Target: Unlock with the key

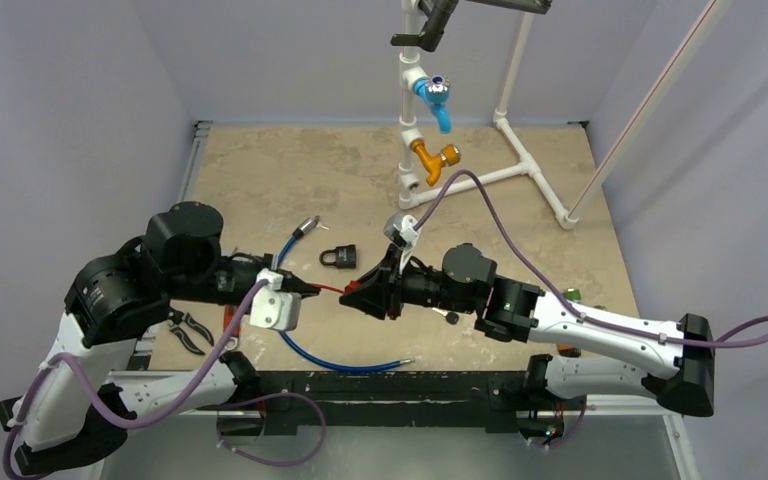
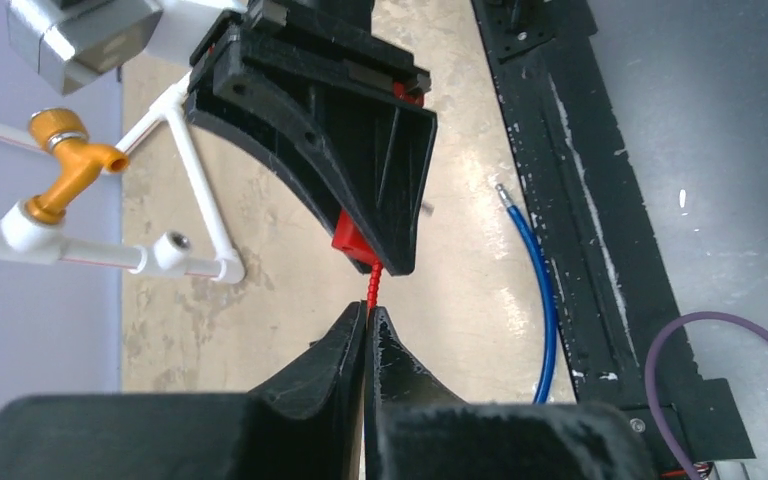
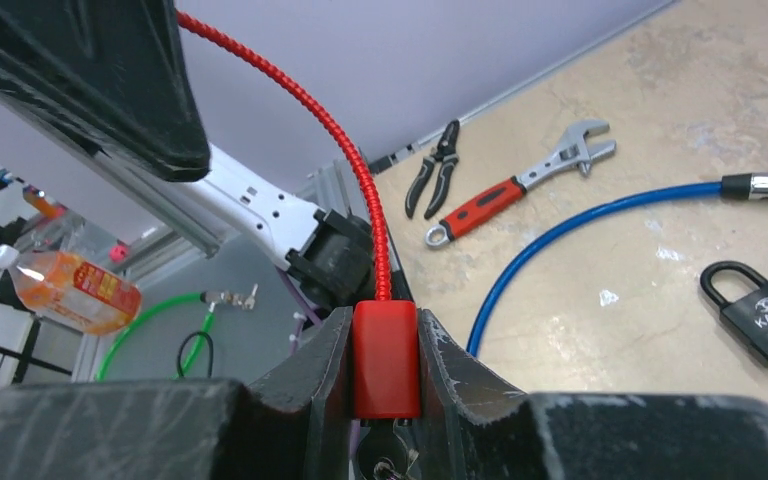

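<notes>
A red lock body is clamped between the pads of my right gripper, which is shut on it. A silvery key sticks out of the body's near end, deep between the jaws. The lock's red ribbed cable runs up to my left gripper, which is shut on the cable just short of the body. In the top view both grippers meet tip to tip above the table, left and right, with the cable between them.
A black padlock lies behind the grippers. A blue cable loops under them. Pliers and a red-handled wrench lie at the left edge. A white pipe frame with a blue tap and an orange tap stands at the back.
</notes>
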You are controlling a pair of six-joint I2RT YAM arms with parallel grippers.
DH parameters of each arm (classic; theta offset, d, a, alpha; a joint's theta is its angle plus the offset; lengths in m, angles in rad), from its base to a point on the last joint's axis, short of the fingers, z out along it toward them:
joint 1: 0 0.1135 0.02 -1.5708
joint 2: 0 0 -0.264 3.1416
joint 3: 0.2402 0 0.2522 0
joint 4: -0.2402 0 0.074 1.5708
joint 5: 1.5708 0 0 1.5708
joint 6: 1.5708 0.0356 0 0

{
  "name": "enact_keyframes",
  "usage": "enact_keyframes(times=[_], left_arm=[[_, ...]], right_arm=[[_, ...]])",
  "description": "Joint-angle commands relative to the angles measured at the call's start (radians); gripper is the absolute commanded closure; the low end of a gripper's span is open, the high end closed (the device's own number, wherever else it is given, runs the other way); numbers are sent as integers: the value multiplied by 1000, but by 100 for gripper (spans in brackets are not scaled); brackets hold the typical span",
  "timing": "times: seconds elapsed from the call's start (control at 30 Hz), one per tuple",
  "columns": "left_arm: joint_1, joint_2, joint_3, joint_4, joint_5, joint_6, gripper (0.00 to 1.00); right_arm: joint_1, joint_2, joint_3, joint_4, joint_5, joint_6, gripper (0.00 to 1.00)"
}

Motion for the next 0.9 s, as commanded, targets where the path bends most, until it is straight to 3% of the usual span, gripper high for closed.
enact_keyframes(times=[0.0,0.1,0.2,0.27,0.43,0.53,0.7,0.87], left_arm=[[1,-20,3,53,-89,11,100],[1,-36,-17,110,-205,0,67],[4,-32,7,173,-309,-34,18],[7,-11,59,187,-379,-46,2],[30,20,123,308,-671,-168,0],[100,53,139,289,-756,-209,0],[360,134,191,198,-624,-321,0],[396,145,131,120,-573,-287,0]], right_arm=[[-3,-49,35,118,40,33,100],[-13,-70,45,14,71,3,100],[-22,-79,37,-118,107,-27,100],[-27,-87,12,-184,120,-28,100],[-37,-98,-60,-332,167,3,100],[-60,-112,-103,-390,223,39,100],[-163,-89,-155,-413,266,73,100],[-218,-60,-155,-379,327,54,100]])
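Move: The red lock is already between the right hand's fingers; the open table it is taken to lies roughly 31 cm below that hand, 12 cm to its right and 7 cm ahead. On the table the loose key lies about 8 cm ahead and 19 cm to the right, and the black padlock about 22 cm ahead and 3 cm left. For the left hand, shut at the red cable's end, the lock is some 6 cm right, 2 cm ahead and 5 cm lower. The right hand keeps its grip on the red lock and, after a barely visible lift, carries it down about 15 cm, to the right 11 cm and somewhat forward, towards the table beside the loose key, its fingers tipping down some 30 degrees and swinging clockwise from left towards forward. Meanwhile the left hand opens wide, lets go of the cable and draws away forward and to its left, about 17 cm out and 10 cm across, rising some 7 cm before easing slightly down, and turns roughly 60 degrees counter-clockwise. ##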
